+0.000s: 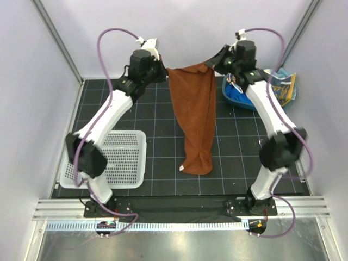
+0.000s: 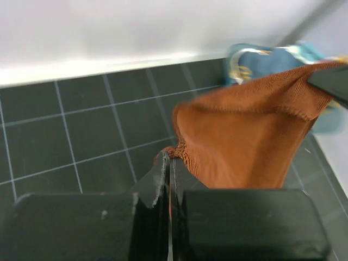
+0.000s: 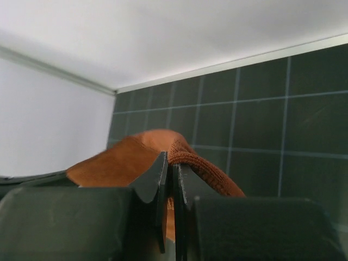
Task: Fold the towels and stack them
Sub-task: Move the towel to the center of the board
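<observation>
A rust-brown towel (image 1: 194,117) hangs lifted between both arms, its lower end resting on the black mat. My left gripper (image 1: 165,70) is shut on the towel's upper left corner (image 2: 176,149). My right gripper (image 1: 211,63) is shut on the upper right corner (image 3: 176,155), the hem folded over its fingertips. More towels, blue and patterned (image 1: 278,84), lie bunched in the blue tub (image 1: 235,98) at the back right, also seen as a blurred blue heap (image 2: 261,60) in the left wrist view.
A white mesh basket (image 1: 117,157) sits at the left front, beside the left arm. White walls and metal posts close the cell at the back and sides. The black grid mat (image 1: 157,125) covers the table.
</observation>
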Robot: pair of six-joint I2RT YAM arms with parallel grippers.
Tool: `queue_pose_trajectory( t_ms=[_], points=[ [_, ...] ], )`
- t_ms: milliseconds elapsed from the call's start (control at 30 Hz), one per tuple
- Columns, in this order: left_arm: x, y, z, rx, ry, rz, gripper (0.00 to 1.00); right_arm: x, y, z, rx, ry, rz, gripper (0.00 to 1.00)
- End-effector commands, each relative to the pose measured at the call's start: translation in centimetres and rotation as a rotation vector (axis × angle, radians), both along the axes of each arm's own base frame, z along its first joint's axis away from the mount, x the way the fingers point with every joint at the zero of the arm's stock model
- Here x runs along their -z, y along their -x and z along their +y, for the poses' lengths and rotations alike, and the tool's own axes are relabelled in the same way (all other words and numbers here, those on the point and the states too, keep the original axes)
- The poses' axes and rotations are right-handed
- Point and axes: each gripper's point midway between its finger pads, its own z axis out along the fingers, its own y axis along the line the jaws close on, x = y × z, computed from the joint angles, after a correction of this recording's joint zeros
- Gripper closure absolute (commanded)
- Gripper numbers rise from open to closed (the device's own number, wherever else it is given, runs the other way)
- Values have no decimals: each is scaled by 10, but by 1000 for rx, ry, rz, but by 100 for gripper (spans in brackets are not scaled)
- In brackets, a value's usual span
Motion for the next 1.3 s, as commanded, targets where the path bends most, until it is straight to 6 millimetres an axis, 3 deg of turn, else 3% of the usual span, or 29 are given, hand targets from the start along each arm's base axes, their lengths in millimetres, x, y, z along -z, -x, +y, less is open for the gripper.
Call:
queue_pose_trajectory(
  t_ms=[0, 33, 67, 100, 133, 233, 267, 300, 333, 367, 400, 433, 467, 500, 567, 600, 633, 667, 700, 767, 833, 867, 933, 1000, 1133, 1267],
  points=[
    [-16, -54, 12, -43, 110, -14, 100, -2, -60, 3, -58, -73, -56, 99],
    [-9, -73, 24, -70, 119, 4, 100, 8, -73, 4, -65, -87, -41, 99],
    [-1, -87, 16, -27, 138, 30, 100, -2, -79, 7, -99, -123, -57, 99],
    [5, -95, 15, -18, 154, 49, 100, 17, -94, 7, -106, -133, -28, 99],
    [11, -99, 14, -8, 152, 60, 100, 15, -95, 10, -123, -138, -37, 99],
    [6, -88, 7, 46, 155, 58, 100, 1, -86, 9, -137, -133, -77, 99],
    [-12, -74, 5, 66, 164, 32, 100, 7, -80, 8, -138, -132, -71, 99],
    [-1, -65, 5, 70, 150, 56, 100, -14, -65, 5, -140, -134, -106, 99],
    [-4, -55, 5, 79, 141, 48, 100, -6, -55, 5, -144, -131, -84, 99],
    [-27, -33, 3, 95, 149, 9, 100, -13, -45, 4, -148, -132, -103, 99],
    [-17, -20, 3, 102, 133, 33, 100, -17, -36, 2, -149, -127, -112, 99],
    [-20, -7, 2, 114, 121, 20, 100, -31, -12, -2, -150, -122, -138, 99],
    [-25, 9, -6, 141, 116, 10, 100, -35, -1, -3, -152, -121, -147, 99],
    [-34, 33, -2, 150, 114, -9, 100, -44, 13, -3, -159, -121, -163, 99],
    [-45, 60, -1, 174, 109, -34, 100, -62, 51, -7, -171, -119, -199, 99],
    [-65, 85, 0, 199, 125, -78, 100, -67, 63, -8, -178, -118, -211, 99],
    [-61, 99, 1, 212, 123, -69, 100, -65, 74, -7, -184, -116, -206, 99],
    [-67, 111, 2, 224, 126, -80, 100, -87, 102, -9, -194, -119, -257, 99],
    [-89, 137, 8, 247, 152, -130, 100, -93, 114, -10, -198, -119, -268, 99],
    [-93, 161, 10, 278, 162, -137, 100, -113, 150, -15, -198, -121, -316, 99],
    [-113, 195, 17, 332, 198, -184, 100, -126, 174, -19, -194, -127, -350, 99],
    [-118, 207, 20, 349, 212, -187, 100, -137, 196, -23, -198, -137, -377, 99],
    [-135, 231, 29, 379, 241, -228, 100, -147, 215, -25, -204, -149, -399, 99],
    [-142, 245, 33, 404, 266, -237, 100, -160, 241, -29, -212, -168, -433, 99],
    [-156, 269, 44, 433, 305, -270, 100, -171, 271, -33, -220, -191, -458, 99],
    [-150, 260, 49, 370, 304, -259, 100, -164, 276, -32, -230, -210, -439, 99]
  ],
)
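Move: Both hands hold the towel by its upper edge, its loose end trailing back towards the bases. The board's center lies some 36 cm below them: about 7 cm back and 4 cm left... rather right of the left hand, and about 10 cm back and 12 cm left of the right hand. The white basket is roughly 24 cm back and 31 cm left of the left hand; the blue bin is about 8 cm ahead and 28 cm right of the right hand. Forward and down first, both arms finishing a fling of the towel by about 11 cm, fingertips dipping; then they reverse fast and haul its held edge back nearly 40 cm and up, over the board and past its center towards the bases. Fingertips tilt up, the hands draw a few centimetres apart, easing to a stop with both corners still pinched. ##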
